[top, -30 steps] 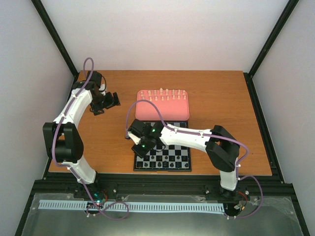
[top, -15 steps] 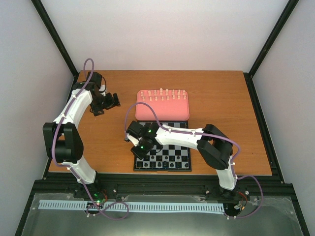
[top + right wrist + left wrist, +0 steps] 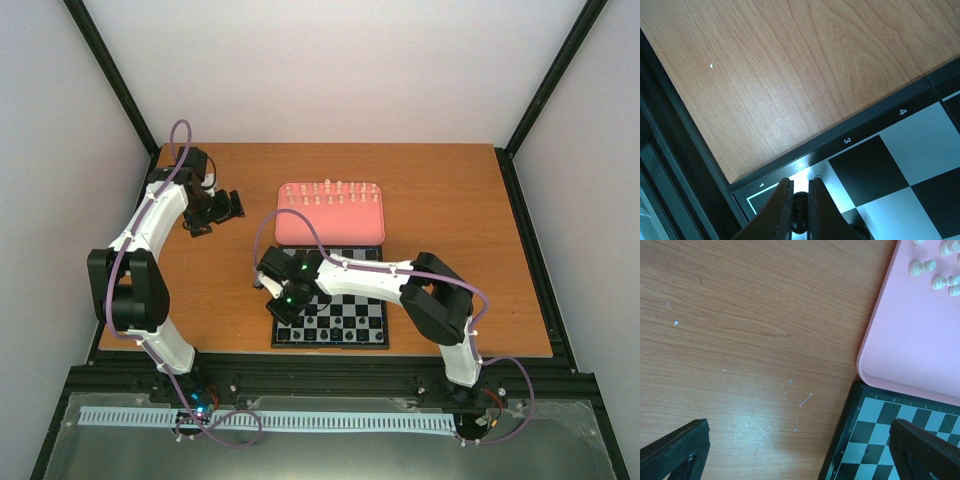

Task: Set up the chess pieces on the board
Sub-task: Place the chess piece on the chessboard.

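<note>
The board (image 3: 350, 322) lies at the table's front middle, and several black chess pieces (image 3: 330, 335) stand along its near rows. The white chess pieces (image 3: 330, 192) stand in the pink tray (image 3: 330, 230) behind it. My right gripper (image 3: 280, 312) hangs over the board's left edge. In the right wrist view this gripper (image 3: 800, 186) is shut on a black piece (image 3: 800, 206), low above a light square near the board's (image 3: 900, 165) near left corner. My left gripper (image 3: 222, 206) is open over bare table, left of the tray. Its fingers (image 3: 675, 450) hold nothing.
The left wrist view shows the tray's corner (image 3: 900, 340) with white pieces (image 3: 920, 267) and the board's far left corner (image 3: 875, 440). Bare wood lies left and right of the board. Black frame rails run along the table's near edge (image 3: 330, 370).
The right arm's elbow swung left and its wrist shifted slightly in the first half second, and it has stayed still since. The left arm has not moved.
</note>
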Robot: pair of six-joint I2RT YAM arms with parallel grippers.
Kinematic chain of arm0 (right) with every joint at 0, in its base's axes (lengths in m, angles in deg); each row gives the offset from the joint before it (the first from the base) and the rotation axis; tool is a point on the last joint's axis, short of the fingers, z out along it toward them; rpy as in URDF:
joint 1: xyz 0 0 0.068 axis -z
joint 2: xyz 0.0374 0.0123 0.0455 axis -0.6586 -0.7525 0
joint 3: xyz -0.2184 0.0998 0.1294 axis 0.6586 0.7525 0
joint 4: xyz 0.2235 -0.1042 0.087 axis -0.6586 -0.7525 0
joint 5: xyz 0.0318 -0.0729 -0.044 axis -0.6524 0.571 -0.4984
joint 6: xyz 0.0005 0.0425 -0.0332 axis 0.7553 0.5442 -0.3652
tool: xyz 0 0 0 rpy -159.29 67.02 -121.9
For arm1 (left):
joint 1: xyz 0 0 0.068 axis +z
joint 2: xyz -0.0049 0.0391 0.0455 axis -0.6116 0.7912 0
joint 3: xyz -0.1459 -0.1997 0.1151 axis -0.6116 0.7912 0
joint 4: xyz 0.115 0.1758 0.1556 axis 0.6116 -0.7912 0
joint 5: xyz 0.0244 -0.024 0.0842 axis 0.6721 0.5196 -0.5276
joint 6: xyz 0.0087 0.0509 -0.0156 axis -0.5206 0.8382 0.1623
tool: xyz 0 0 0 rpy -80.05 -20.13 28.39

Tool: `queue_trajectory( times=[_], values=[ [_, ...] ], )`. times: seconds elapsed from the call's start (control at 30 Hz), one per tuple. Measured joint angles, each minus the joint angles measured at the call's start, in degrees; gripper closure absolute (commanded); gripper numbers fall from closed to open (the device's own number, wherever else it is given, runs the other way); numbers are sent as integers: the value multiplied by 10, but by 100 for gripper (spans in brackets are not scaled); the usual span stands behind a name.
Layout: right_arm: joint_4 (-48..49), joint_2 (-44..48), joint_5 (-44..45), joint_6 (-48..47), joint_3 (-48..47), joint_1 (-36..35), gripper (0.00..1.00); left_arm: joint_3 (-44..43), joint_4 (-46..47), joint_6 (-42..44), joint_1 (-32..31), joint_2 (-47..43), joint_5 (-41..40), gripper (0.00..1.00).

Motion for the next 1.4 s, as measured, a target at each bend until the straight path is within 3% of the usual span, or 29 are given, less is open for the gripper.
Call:
queue_trajectory(
  times=[1.17,1.4],
  values=[
    [0,-12,-6,-3,3,6,82,0,0,0,0,0,-2,0],
    [-3,-12,-6,-9,2,6,60,0,0,0,0,0,-2,0]
  ],
)
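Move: The right hand holds the black chess piece at the left edge of the board. Its light square, second from the near edge, lies about 3 cm straight below the hand point, and the piece's foot seems to rest there already. The next black piece in that row stands some 3 cm to the right, level with it; the corner piece is roughly 3 cm back, straight behind. From the left hand, the square lies about 23 cm back, 12 cm right and 12 cm down. The right hand's fingers let go of the chess piece on its square: the hand stays over it, settles about 1 cm straight down as the grip eases, then holds its place while the fingers open, slowly at first, to about a third of their range, clearing the piece on both sides. ##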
